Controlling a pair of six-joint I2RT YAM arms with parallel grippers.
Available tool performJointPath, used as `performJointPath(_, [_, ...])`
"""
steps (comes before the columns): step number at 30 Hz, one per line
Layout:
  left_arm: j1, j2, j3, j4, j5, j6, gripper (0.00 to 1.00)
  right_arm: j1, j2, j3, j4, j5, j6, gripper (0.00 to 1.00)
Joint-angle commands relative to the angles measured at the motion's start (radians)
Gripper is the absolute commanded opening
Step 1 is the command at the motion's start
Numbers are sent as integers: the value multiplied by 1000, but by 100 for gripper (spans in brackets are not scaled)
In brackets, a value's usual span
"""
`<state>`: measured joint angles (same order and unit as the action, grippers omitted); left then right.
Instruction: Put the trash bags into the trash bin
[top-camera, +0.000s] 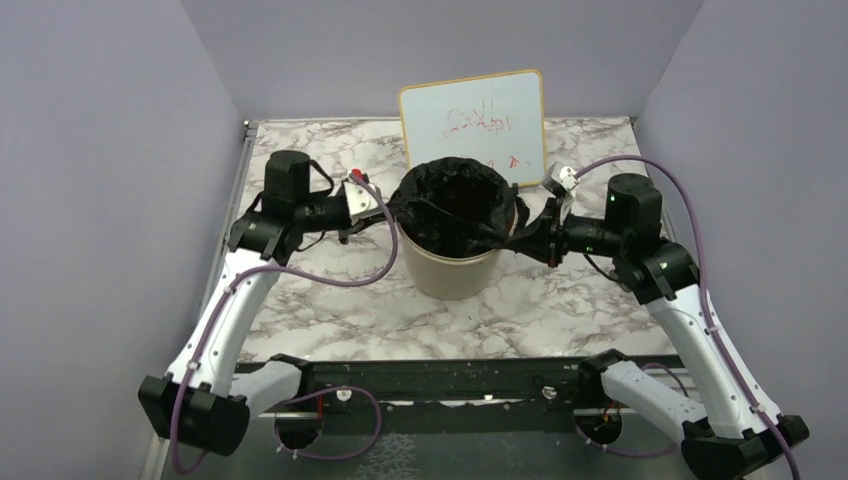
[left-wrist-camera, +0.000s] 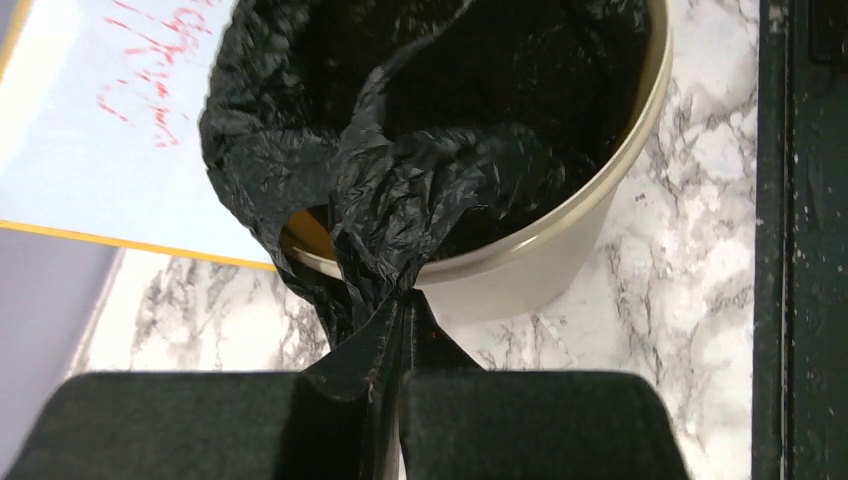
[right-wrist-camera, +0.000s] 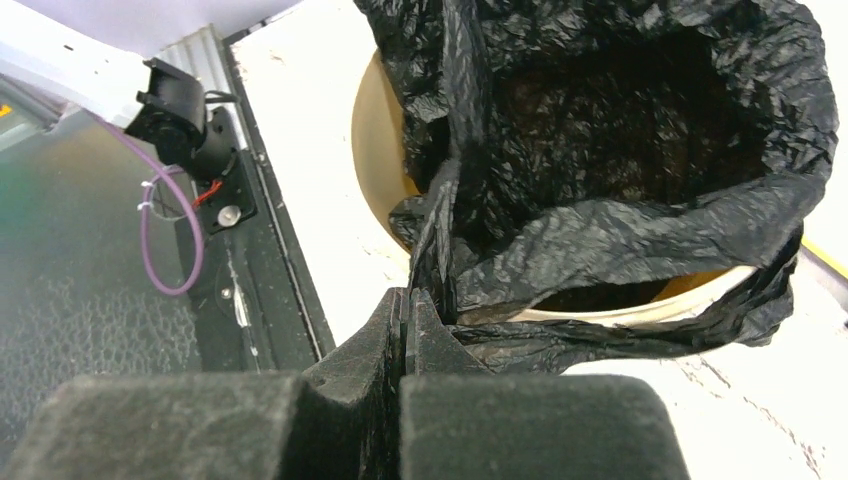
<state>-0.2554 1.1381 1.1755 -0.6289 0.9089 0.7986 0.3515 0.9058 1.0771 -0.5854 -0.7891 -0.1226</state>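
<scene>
A crinkly black trash bag (top-camera: 455, 205) lines the cream trash bin (top-camera: 452, 272) in the middle of the table, its mouth spread over the rim. At the bin's left side my left gripper (top-camera: 388, 210) is shut on a bunched fold of the trash bag (left-wrist-camera: 400, 210), just outside the bin's rim (left-wrist-camera: 570, 225); the left gripper (left-wrist-camera: 408, 300) pinches the plastic at its tips. At the right side my right gripper (top-camera: 525, 222) is shut on the trash bag's edge (right-wrist-camera: 600, 240), the right gripper (right-wrist-camera: 408, 295) closed beside the rim (right-wrist-camera: 640, 315).
A white whiteboard (top-camera: 475, 120) with red writing leans right behind the bin. Purple walls close in the marble table (top-camera: 340, 310) at left, back and right. A black rail (top-camera: 450, 380) with the arm bases runs along the near edge.
</scene>
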Motion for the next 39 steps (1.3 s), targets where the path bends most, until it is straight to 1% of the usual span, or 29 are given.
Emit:
performJointPath(1, [-1, -125, -83, 170, 36, -147, 0, -1, -22, -11, -15, -109, -41, 1])
performJointPath(6, [-1, -223, -207, 169, 64, -212, 0, -1, -38, -24, -106, -132, -92, 1])
performJointPath(11, [-2, -282, -305, 161, 60, -292, 0, -1, -86, -54, -151, -146, -102, 1])
performJointPath(17, [-2, -333, -359, 156, -31, -338, 0, -2, -97, -84, -114, -182, -62, 1])
performJointPath(19, [-2, -334, -363, 156, -53, -350, 0, -1, -82, -83, -114, -189, -55, 1])
performJointPath(21, [-2, -335, -350, 158, -47, -354, 0, -1, -67, -80, -112, -159, -38, 1])
performJointPath(24, [-2, -329, -282, 178, -15, -373, 0, -1, -61, -43, -82, -108, 4, 1])
performJointPath(25, [-2, -327, -253, 184, 2, -373, 0, -1, -64, -35, -54, -117, 30, 1])
performJointPath(28, [-1, -325, -199, 198, 19, -383, 0, -2, -67, -35, 41, -242, 97, 1])
performJointPath(30, [-1, -347, -203, 197, 10, -387, 0, -1, -64, -57, 94, -316, 174, 1])
performJointPath(32, [-1, -386, -261, 196, -22, -385, 0, -2, -58, -75, 54, -344, 161, 2])
performJointPath(35, [-1, -424, -358, 189, -77, -401, 0, -1, -35, -75, -110, -291, 4, 3])
performJointPath(36, [-2, -424, -377, 190, -78, -403, 0, -1, -24, -71, -137, -271, 4, 4])
performJointPath(39, [-2, -397, -395, 190, -55, -409, 0, -1, 8, -72, -145, -295, 3, 4])
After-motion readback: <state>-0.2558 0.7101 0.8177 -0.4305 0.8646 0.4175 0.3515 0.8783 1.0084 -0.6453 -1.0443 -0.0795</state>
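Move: Both hands already hold the trash bag by opposite sides of its mouth. The trash bin's near rim, which the bag's near edge must reach, has its middle about 8 cm back, 9 cm right and 4 cm below the left hand; from the right hand, some 3 cm back, 8 cm left and 5 cm below. The whiteboard's middle is roughly 13 cm ahead of the left hand and 13 cm right, and from the right hand 18 cm ahead, 3 cm left. With the bag edge still pinched in both closed grippers, the two arms draw it back together towards the bin's near rim, the left about 7 cm, the right about 5. Most of this comes early; then the left dips about 4 cm, bounces up 6 and sinks again, the right rising and sinking less. The right wrist turns counter-clockwise and tips down slightly. ##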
